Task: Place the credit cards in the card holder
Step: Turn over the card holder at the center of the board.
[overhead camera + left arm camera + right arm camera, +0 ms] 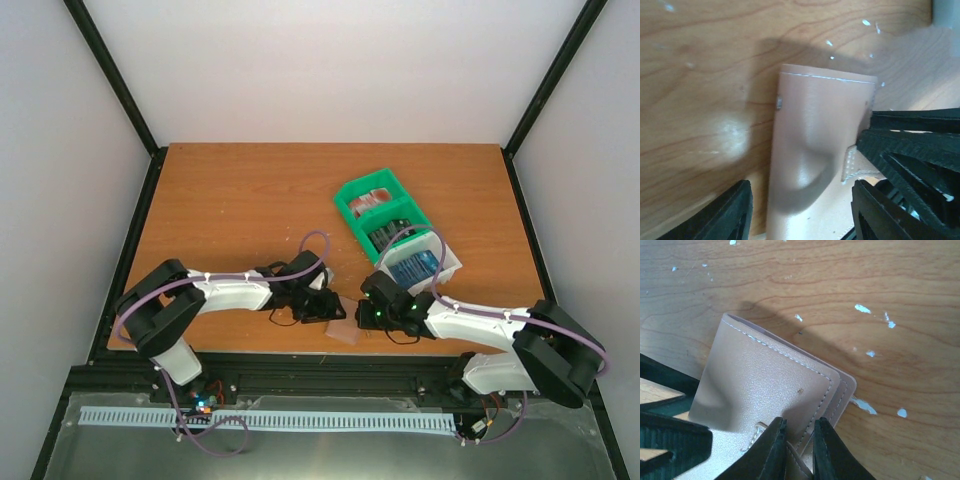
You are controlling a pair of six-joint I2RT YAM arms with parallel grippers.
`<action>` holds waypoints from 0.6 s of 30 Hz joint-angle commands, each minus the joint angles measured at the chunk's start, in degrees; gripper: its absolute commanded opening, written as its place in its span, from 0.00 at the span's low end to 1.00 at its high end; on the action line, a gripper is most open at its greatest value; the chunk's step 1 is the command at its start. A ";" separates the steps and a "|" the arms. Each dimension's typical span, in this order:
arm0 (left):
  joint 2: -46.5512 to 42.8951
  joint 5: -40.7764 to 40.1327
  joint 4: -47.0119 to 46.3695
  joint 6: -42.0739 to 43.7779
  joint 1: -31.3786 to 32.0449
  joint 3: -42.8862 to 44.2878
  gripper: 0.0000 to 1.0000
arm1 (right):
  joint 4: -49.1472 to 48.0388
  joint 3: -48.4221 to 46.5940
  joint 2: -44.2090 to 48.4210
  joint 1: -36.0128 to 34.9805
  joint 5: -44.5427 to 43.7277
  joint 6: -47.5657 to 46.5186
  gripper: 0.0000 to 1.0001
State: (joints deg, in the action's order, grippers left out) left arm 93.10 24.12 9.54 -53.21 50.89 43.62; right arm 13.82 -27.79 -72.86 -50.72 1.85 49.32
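Observation:
The tan-pink card holder point(341, 333) lies folded on the wood near the table's front edge, between the two grippers. My left gripper point(802, 200) stands open astride the card holder point(820, 145), one finger on each side and not pressing it. My right gripper point(799, 440) is pinched on a leather flap at the corner of the card holder point(765, 385). The right gripper's black fingers point(912, 145) show in the left wrist view. The credit cards sit in the tray: red-and-white point(371, 203), dark point(394, 236) and blue point(414, 267).
The green-and-white compartment tray point(347, 208) stands at an angle behind and to the right of the grippers. The table's front edge with its black rail point(300, 362) runs just in front of the card holder. Purple cables loop over both arms.

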 commanded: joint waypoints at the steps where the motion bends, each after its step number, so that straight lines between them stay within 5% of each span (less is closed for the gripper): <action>1: 2.99 5.17 -2.67 -0.14 0.00 0.61 0.56 | 1.94 3.54 -1.81 0.25 0.48 -0.01 0.16; 11: 2.89 14.25 -17.99 -9.01 -2.13 -6.37 0.45 | -3.76 6.35 -1.82 0.27 3.64 -0.21 0.16; 18: 2.17 14.38 -19.80 -7.25 -3.18 -6.75 0.34 | -5.96 6.52 -0.67 0.28 5.38 -1.37 0.16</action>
State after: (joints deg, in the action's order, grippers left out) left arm 95.22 36.34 -5.54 -60.55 48.07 36.82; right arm 4.67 -23.59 -72.36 -50.24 4.19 49.08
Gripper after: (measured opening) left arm 0.374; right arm 0.160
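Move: The card holder lies folded between the two grippers: its middle is about 2 cm to the right of the left hand, 2 cm back and 1 cm lower, with its rounded fold already between the open left fingers. From the right hand, which already pinches the opposite edge, it is some 4 cm left and 1 cm back. The white tray stands about 12 cm ahead and 13 cm right of the right hand, the green tray 24 cm ahead and 7 cm right. Slide the left gripper about 1 cm back and 1 cm right, swinging its fingertips some 15 degrees flatter towards the right gripper, and close its fingers partway around the card holder's rounded fold. Meanwhile keep the right fingers shut on the far edge and ease that hand about 1 cm left, so both grippers press the holder together. ##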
